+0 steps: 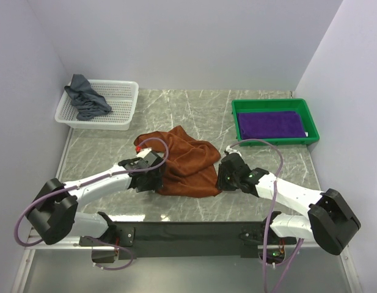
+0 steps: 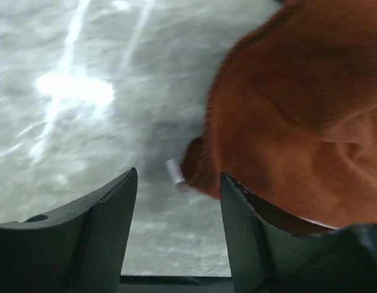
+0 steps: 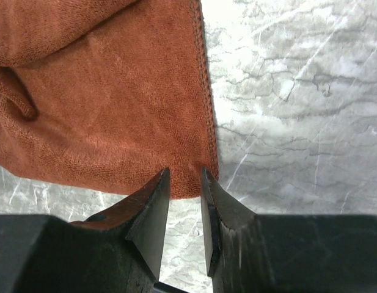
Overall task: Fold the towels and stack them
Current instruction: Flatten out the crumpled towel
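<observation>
A rust-brown towel (image 1: 188,162) lies crumpled in the middle of the table. My left gripper (image 1: 153,178) is at its left edge and my right gripper (image 1: 225,177) at its right edge. In the left wrist view the gripper (image 2: 178,177) is open with bare table between its fingers. The towel's (image 2: 298,110) corner, with a white tag (image 2: 174,173), lies just ahead of the tips. In the right wrist view the gripper (image 3: 184,172) stands narrowly open over the near corner of the flat towel (image 3: 102,110). A purple towel (image 1: 270,124) lies folded in the tray. A grey-blue towel (image 1: 87,97) sits bunched in the basket.
The green tray (image 1: 313,131) stands at the back right and the white mesh basket (image 1: 124,104) at the back left. White walls close in the table on three sides. Marble tabletop (image 1: 176,113) shows between the basket and the tray.
</observation>
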Robot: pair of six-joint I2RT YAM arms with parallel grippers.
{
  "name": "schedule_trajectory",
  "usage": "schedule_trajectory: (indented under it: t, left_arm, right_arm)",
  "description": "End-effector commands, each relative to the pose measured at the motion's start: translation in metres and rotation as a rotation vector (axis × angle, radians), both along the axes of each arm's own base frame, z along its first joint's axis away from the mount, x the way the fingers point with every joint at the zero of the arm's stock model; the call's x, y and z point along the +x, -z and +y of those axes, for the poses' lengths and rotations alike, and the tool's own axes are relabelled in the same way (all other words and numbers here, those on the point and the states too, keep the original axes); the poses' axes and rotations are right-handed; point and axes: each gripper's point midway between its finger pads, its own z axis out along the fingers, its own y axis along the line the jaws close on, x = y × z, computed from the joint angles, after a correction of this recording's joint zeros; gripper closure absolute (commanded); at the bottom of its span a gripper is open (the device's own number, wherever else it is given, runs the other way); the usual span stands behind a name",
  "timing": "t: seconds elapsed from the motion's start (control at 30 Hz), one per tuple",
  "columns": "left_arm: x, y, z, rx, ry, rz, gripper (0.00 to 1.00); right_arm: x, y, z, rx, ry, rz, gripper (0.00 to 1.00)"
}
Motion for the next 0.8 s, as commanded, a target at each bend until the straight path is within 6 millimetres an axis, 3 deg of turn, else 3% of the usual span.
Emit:
schedule_trajectory:
  t: [0.0, 0.23, 0.4, 0.57, 0.6, 0.7, 0.73, 0.77]
  left_arm:
    - [0.016, -0.003, -0.027, -0.104, 0.072, -0.043, 0.39]
    - [0.008, 0.008, -0.030, -0.130, 0.089, -0.016, 0.47]
    - [0.006, 0.017, -0.028, -0.122, 0.092, 0.000, 0.54]
    - [0.007, 0.023, -0.030, -0.124, 0.098, 0.007, 0.71]
    - [0.007, 0.024, -0.029, -0.119, 0.095, 0.012, 0.83]
    - [0.005, 0.021, -0.024, -0.095, 0.085, 0.017, 0.99]
    - [0.007, 0.014, -0.025, -0.097, 0.082, 0.010, 0.99]
    - [0.009, 0.009, -0.024, -0.096, 0.071, 0.003, 0.99]
  right_arm:
    - [0.002, 0.002, 0.002, 0.022, 0.031, -0.009, 0.66]
    - [-0.003, 0.011, -0.023, -0.068, 0.130, 0.014, 0.63]
    - [-0.008, 0.022, -0.017, -0.045, 0.118, 0.056, 0.62]
    - [-0.007, 0.024, -0.005, -0.006, 0.101, 0.078, 0.62]
    - [-0.008, 0.024, -0.003, 0.000, 0.095, 0.082, 0.62]
    - [-0.008, 0.024, -0.003, -0.010, 0.088, 0.089, 0.74]
    - [-0.008, 0.021, -0.006, -0.031, 0.080, 0.090, 0.90]
    - [-0.005, 0.013, -0.007, -0.033, 0.081, 0.071, 0.96]
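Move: The rust towel's near-left corner lies about 2 cm to the left hand's right, 1 cm ahead and 2 cm below. Its near-right corner is almost directly under the right hand, roughly 2 cm down. The towel's bunched middle sits some 10 cm ahead and 10 cm to the right of the left hand, and about 10 cm ahead and 10 cm to the left of the right hand. The green bin is around 21 cm ahead and 19 cm right of the right hand. The towel's two near corners are taken at once. The left hand slides about 3 cm right over its corner while sinking 2 cm, and its well-opened fingers shut on the hem. The right hand sinks about 2 cm, easing right and then back left, turns some 5 degrees clockwise and pinches the right hem only at the end. ##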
